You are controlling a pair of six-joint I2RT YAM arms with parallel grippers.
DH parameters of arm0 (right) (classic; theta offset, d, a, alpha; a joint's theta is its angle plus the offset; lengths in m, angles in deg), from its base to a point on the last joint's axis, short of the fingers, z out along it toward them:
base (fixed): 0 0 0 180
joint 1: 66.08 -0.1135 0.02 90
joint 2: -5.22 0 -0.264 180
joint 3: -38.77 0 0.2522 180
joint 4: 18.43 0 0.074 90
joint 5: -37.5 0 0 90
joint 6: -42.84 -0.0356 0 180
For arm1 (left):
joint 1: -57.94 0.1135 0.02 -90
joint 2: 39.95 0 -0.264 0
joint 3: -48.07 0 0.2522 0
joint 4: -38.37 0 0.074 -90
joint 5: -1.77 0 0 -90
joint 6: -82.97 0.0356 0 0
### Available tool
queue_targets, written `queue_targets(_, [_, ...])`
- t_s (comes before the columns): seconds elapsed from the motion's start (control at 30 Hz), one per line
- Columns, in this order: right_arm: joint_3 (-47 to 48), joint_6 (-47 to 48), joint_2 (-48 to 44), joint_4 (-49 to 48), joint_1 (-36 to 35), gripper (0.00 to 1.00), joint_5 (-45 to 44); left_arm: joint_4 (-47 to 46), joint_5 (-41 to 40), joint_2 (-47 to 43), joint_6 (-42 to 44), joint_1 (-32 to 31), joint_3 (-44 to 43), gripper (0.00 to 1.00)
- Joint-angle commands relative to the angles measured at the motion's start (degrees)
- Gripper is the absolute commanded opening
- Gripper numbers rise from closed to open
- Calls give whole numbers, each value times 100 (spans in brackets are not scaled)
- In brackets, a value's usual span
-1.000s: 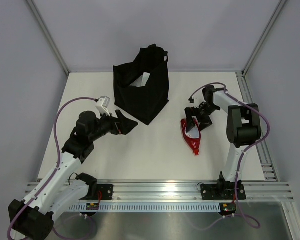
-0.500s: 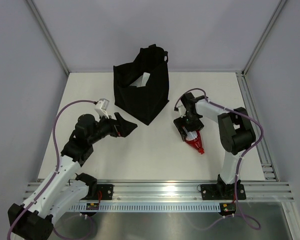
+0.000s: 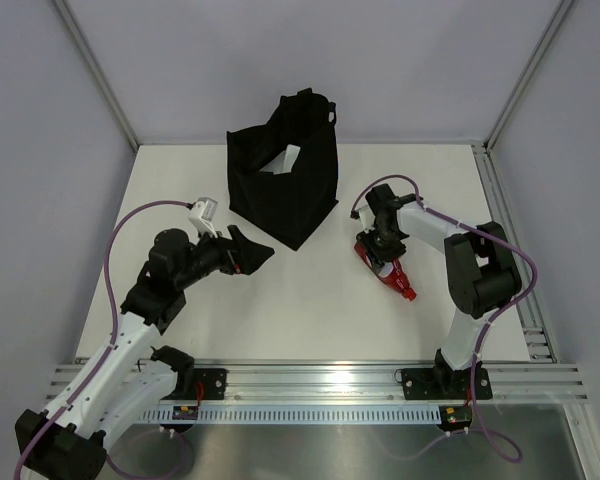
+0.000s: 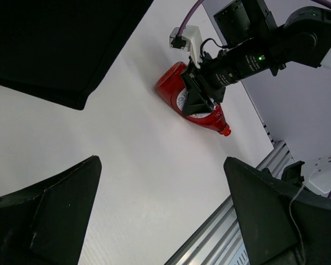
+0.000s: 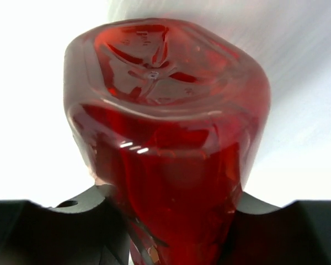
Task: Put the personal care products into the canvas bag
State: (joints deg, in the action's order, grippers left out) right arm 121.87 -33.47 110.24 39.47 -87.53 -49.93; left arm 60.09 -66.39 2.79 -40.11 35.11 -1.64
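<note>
A red bottle (image 3: 392, 275) lies on the white table to the right of the black canvas bag (image 3: 285, 195), its cap pointing to the near right. My right gripper (image 3: 382, 248) is shut on the red bottle (image 5: 165, 143), whose base fills the right wrist view between the black fingers (image 5: 60, 232). The left wrist view catches the same red bottle (image 4: 193, 105) with its pale label, under the right gripper. My left gripper (image 3: 255, 252) hangs open just left of the bag's near corner, and nothing sits between its fingers (image 4: 44, 215). The bag (image 4: 60, 44) stands upright with its mouth open.
A white tag (image 3: 291, 154) shows inside the bag's mouth. An aluminium rail (image 3: 320, 380) runs along the near table edge. Grey walls and metal posts (image 3: 95, 75) close the back and sides of the table.
My right gripper turned above the red bottle and closed on it. The bottle turned and shifted, its cap now pointing further right. The left arm barely moved.
</note>
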Motion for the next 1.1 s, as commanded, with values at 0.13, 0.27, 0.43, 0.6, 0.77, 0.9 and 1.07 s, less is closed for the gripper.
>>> queue_targets(0.13, [263, 537, 89, 207, 352, 0, 1385, 3, -5, -152, 91, -2, -36, 99])
queue_targets(0.27, [536, 696, 282, 472, 686, 0, 2237, 47, -31, -170, 91, -2, -53, 99])
queue_targets(0.43, [782, 793, 476, 841, 1089, 0, 3274, 161, -84, -152, 126, -2, -132, 99])
queue_targets(0.6, [906, 837, 345, 1009, 1292, 0, 4365, 328, -180, -187, 214, -2, -246, 99])
queue_targets(0.77, [1300, 626, -94, 1079, 1354, 0, 5068, 477, -260, -187, 284, -2, -413, 99])
queue_targets(0.9, [1976, 266, -297, 1141, 1354, 0, 5455, 680, -374, -205, 425, -2, -659, 99])
queue_targets(1.07, [3493, -603, -157, 983, 1310, 0, 5957, 908, -532, -213, 601, -2, -923, 99])
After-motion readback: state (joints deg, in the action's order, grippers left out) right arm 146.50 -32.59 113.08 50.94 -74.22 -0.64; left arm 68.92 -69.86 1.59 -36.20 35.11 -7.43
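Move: The right gripper already holds the red bottle low over the table. From there, the canvas bag's middle lies about 24 cm left, 13 cm ahead and 10 cm up, with its near bottom corner some 22 cm left and level fore-and-aft. The white bottle inside the bag is roughly 24 cm left and 17 cm ahead. From the left gripper, the bag is about 22 cm ahead, 6 cm right and 10 cm lower. Keep the right fingers clamped on the red bottle and first roll the wrist, left side up, with barely any travel. Then raise the bottle off the table, speeding up to about 15 cm of lift while carrying it left and forward towards the bag's right side. Go on rolling to nearly 50 degrees, so the fingers swing from straight down to pointing down-left. ##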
